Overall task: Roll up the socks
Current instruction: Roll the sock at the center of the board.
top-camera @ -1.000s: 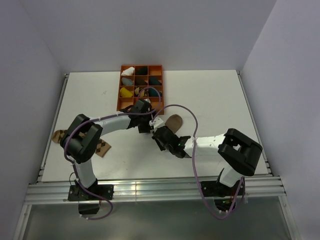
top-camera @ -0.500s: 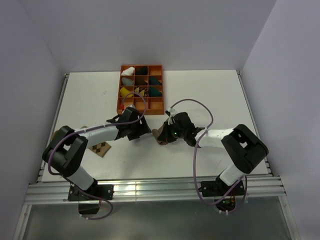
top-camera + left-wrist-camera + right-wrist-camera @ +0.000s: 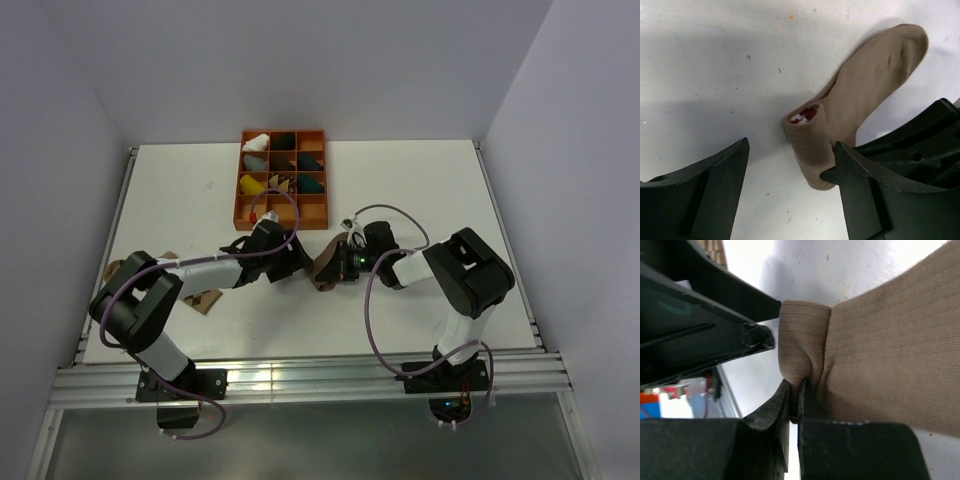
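The plain tan sock [image 3: 325, 270] lies on the white table between both grippers, its cuff end folded over, red-and-white stripes [image 3: 802, 116] showing inside the fold. My right gripper [image 3: 799, 385] is shut on that folded edge of the tan sock [image 3: 880, 350]. My left gripper [image 3: 792, 146] stands open just beside the fold, one finger [image 3: 715, 190] on bare table, the other [image 3: 880, 195] against the fold's side. In the top view the left gripper [image 3: 297, 262] faces the right gripper [image 3: 340, 265]. The argyle sock [image 3: 205, 298] lies at the left, partly under the left arm.
An orange divided tray [image 3: 283, 132] with several rolled sock bundles stands at the back, just beyond the grippers. Purple cables loop over both arms. The right gripper's black body [image 3: 920, 145] fills the right side of the left wrist view.
The right gripper has turned its wrist, staying almost in place at the tan sock's cuff end. The left gripper drew back from the tray to the fold and stayed about as open as before.
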Available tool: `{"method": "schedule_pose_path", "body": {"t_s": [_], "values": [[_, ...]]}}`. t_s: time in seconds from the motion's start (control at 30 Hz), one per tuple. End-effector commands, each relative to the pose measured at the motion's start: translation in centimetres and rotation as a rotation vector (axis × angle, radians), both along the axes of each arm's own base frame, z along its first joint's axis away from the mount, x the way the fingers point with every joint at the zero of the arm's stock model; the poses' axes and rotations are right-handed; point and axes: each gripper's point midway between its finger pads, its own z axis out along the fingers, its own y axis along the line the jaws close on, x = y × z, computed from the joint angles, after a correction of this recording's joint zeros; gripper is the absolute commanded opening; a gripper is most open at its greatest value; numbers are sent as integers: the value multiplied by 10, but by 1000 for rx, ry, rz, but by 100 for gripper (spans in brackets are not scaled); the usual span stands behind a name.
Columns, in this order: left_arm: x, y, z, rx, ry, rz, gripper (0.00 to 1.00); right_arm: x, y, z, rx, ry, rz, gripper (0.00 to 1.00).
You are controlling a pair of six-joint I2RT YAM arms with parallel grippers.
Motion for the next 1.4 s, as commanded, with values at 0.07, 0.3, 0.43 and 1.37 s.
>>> {"method": "schedule_pose_path", "body": {"t_s": [0.07,0.3,0.43,1.37], "values": [[10,-15,3,-40,-17,17,73,-8,-4,1,95,64,20,0],[11,-18,-2,-35,-7,12,72,-3,-10,9,114,68,11,0],[9,-19,-6,-29,2,4,71,1,-9,12,117,83,7,0],[-12,-31,-42,26,83,-36,47,11,-32,-26,59,219,-77,0]]}}
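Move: The sock's rolled cuff end stands on the board about 4 cm to the right of the open left hand and some 2 cm nearer the bases, roughly a centimetre below its point. The right hand's shut fingers already pinch it, its middle about 1 cm left of and 1 cm ahead of them. From the left hand, the flat foot end lies about 6 cm ahead and 9 cm right, and the orange tray's middle some 19 cm ahead and 5 cm left, at about board height. The sock's rolled end is taken between the left hand's fingers, which slide right about 4 cm, sinking about 1.5 cm, and narrow from wide to half open late on as they come around it. The right hand keeps its pinch on the roll, drawing it about 2 cm right and ending about 1 cm lower while its wrist tilts some 15 degrees. ##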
